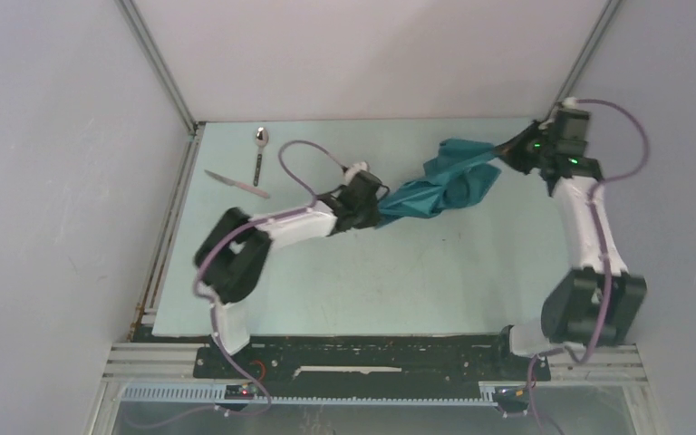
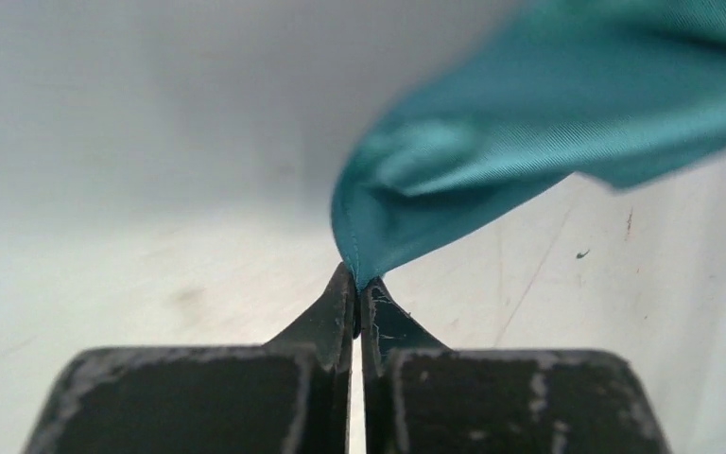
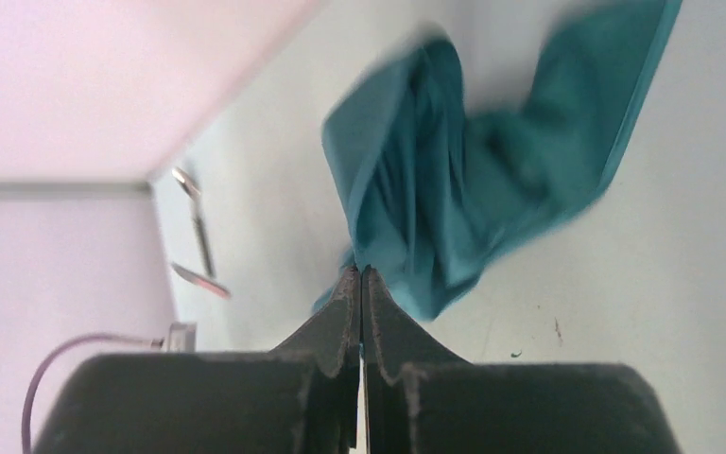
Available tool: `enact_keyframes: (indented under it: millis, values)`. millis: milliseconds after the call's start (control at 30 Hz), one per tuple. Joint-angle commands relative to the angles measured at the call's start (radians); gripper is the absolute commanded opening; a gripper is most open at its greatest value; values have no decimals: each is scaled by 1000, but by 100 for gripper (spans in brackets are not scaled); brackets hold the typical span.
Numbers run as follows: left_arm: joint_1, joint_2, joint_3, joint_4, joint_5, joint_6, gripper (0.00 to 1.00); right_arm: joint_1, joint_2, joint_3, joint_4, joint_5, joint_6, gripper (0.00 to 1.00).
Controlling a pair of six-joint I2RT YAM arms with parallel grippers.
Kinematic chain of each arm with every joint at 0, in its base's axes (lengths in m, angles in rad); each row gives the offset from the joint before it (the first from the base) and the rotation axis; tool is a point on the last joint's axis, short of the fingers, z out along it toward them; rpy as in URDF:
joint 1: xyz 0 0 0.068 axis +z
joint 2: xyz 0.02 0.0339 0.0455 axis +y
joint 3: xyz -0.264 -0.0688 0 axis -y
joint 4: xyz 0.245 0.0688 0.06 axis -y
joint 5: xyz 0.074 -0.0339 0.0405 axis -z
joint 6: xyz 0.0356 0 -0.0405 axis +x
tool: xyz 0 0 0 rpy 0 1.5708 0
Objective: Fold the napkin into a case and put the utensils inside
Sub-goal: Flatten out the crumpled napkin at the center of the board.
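The teal napkin hangs crumpled and stretched between my two grippers above the middle of the table. My left gripper is shut on its lower left corner; the cloth runs out from the pinched tips. My right gripper is shut on the napkin's upper right end, where the bunched folds rise from the closed tips. The spoon and the knife lie at the table's far left, also small in the right wrist view as spoon and knife.
The pale table is fenced by grey walls left, right and back. A purple cable loops over the left arm near the utensils. The arm bases stand at the near edge.
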State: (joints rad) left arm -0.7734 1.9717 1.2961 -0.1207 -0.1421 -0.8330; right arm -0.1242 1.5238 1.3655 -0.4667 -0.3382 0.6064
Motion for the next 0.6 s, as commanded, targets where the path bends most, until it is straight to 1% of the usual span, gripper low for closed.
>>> enact_keyframes:
  millis: [0,67,133,200,267,300,333,400,433,500,567]
  values:
    - [24,-368,6,-362,-255,219,0,-108,-287,-22,11,-76,130,0]
    - [15,-484,33,-499,-316,280,0,-146,-391,-35,3,-126,147,0]
    - [-16,-584,60,-599,-389,336,0,-171,-502,-46,-17,-149,162,0]
    - [-77,-675,93,-688,-479,378,0,-183,-611,-50,-48,-154,158,0]
    - [-165,-756,130,-770,-626,414,0,-194,-719,-45,-83,-153,141,0]
    - [-219,-791,144,-804,-722,421,0,-191,-750,-19,-132,-161,134,0]
    - [-264,-821,159,-830,-789,434,0,-184,-767,5,-166,-188,131,0]
    - [-360,-872,183,-872,-914,465,0,-177,-799,6,-165,-259,145,0]
    - [-397,-892,192,-886,-956,484,0,-178,-817,7,-159,-274,146,0]
    - [-444,-918,225,-923,-998,499,0,-177,-841,40,-180,-277,140,0]
    - [-494,-935,275,-971,-1047,499,0,-176,-855,127,-268,-271,114,0]
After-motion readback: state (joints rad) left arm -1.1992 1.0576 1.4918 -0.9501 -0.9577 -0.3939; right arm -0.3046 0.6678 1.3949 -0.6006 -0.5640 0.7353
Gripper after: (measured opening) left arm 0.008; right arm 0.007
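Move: The left hand, low over the board, pinches the napkin's left end; the board's centre is about 6 cm to its left and 4 below. The bunched napkin's middle is some 18 cm right and 7 ahead, the spoon 32 left and 17 ahead, the knife 37 left and 10 ahead. From the right hand, holding the other end high, the board's centre is about 34 cm left, 7 back and 22 below; the napkin's middle is 10 left, level, 16 below. Still pinching the napkin, both hands swing up some 25–30 cm and back, the left also pulling left. ##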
